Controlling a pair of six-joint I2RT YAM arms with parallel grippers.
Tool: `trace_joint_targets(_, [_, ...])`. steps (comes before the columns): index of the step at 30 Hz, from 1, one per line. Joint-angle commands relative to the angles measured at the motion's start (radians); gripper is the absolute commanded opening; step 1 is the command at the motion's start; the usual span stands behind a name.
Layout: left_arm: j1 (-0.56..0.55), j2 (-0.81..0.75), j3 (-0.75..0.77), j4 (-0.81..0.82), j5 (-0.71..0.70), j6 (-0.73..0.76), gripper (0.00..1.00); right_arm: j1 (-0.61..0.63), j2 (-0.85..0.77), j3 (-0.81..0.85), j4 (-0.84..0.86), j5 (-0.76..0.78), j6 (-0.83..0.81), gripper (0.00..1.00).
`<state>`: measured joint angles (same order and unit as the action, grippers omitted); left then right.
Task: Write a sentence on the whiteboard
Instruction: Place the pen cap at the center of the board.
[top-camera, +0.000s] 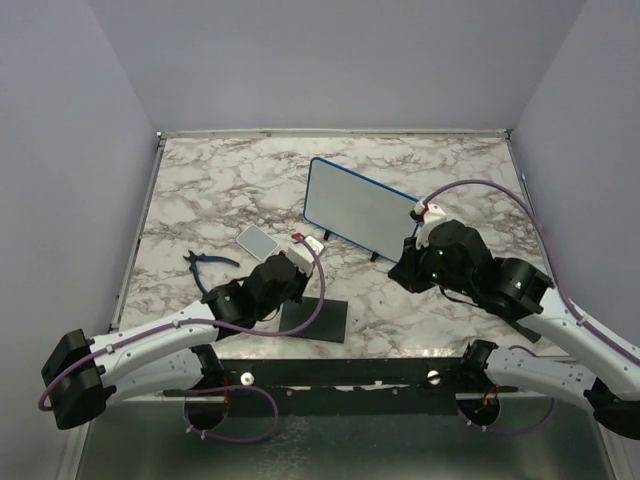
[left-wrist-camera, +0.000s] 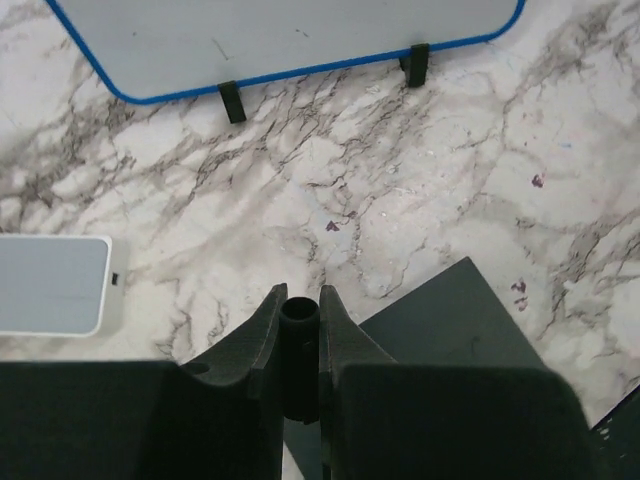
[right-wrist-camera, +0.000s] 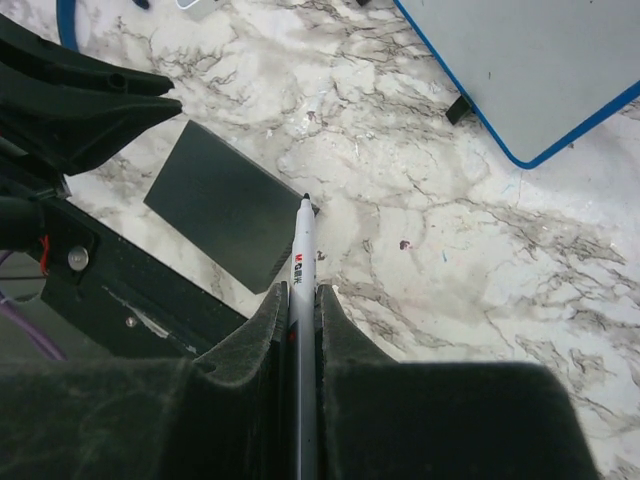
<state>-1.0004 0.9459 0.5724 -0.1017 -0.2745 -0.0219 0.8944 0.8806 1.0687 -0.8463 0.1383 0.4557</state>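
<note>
The whiteboard (top-camera: 360, 210) stands tilted on two small black feet near the middle of the table; it also shows in the left wrist view (left-wrist-camera: 290, 30) and the right wrist view (right-wrist-camera: 530, 60). Its face looks blank apart from a tiny dark stroke, so the sentence is not in view. My right gripper (right-wrist-camera: 302, 295) is shut on a white marker (right-wrist-camera: 303, 250), whose bare dark tip points toward the black pad. My left gripper (left-wrist-camera: 298, 300) is shut on a black marker cap (left-wrist-camera: 298, 312). Both grippers (top-camera: 290, 278) (top-camera: 408, 272) hover in front of the board, apart from it.
A black square pad (top-camera: 315, 320) lies near the table's front edge, between the arms. A small pale tile (top-camera: 258, 240) lies left of the board. Blue-handled pliers (top-camera: 205, 262) lie further left. The rest is marble tabletop (top-camera: 220, 190), with grey walls around it.
</note>
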Motion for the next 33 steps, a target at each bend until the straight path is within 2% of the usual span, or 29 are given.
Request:
trace_joint_targets(1, [0.01,-0.033,-0.038,-0.027,-0.198,-0.379,0.0,-0.002,-0.005,-0.081,0.165,0.034,0.003,0.0])
trace_joint_targets(6, [0.044,-0.085,-0.153,0.033,-0.312,-0.486,0.0,-0.002,-0.004,-0.146,0.257,-0.002,0.002,0.0])
trace_joint_targets(13, [0.099,-0.085,-0.247,0.037,-0.33,-0.576,0.01,-0.002,-0.03,-0.191,0.278,-0.008,0.01,0.0])
trace_joint_targets(19, [0.149,-0.058,-0.309,0.052,-0.268,-0.647,0.06,-0.002,-0.037,-0.217,0.28,-0.01,0.026,0.0])
trace_joint_targets(26, [0.165,0.035,-0.301,0.051,-0.226,-0.682,0.13,-0.002,-0.042,-0.224,0.289,-0.013,0.03,0.0])
trace_joint_targets(30, [0.165,0.049,-0.29,0.048,-0.23,-0.688,0.3,-0.002,-0.044,-0.229,0.285,-0.01,0.037,0.0])
trace_joint_targets(33, [0.166,0.042,-0.278,0.044,-0.218,-0.68,0.5,-0.002,-0.047,-0.23,0.283,0.001,0.039,0.0])
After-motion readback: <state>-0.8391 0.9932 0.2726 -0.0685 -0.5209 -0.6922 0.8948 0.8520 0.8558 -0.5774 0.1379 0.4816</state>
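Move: The pen cap is already in the left hand; it is bound for bare marble about 10 cm to the left, level fore and aft, and some 13 cm below. At that same depth, the dark slab's middle lies about 6 cm back and 1 cm to the right, the white case about 15 cm ahead and 14 cm left, the blue pliers roughly 7 cm ahead and 26 cm left. From the right hand the spot is some 30 cm left, 4 cm ahead and 22 cm below. Sweeping left about 10 cm and sinking some 12 cm, the left hand carries the pen cap off from over the slab to the marble just beside its far left corner, the wrist swinging about 40 degrees counter-clockwise and tipping further down. The last few centimetres go straight down, then the fingers open around the cap. The right hand, still gripping the pen, settles about 3 cm lower, easing slightly left and forward. ##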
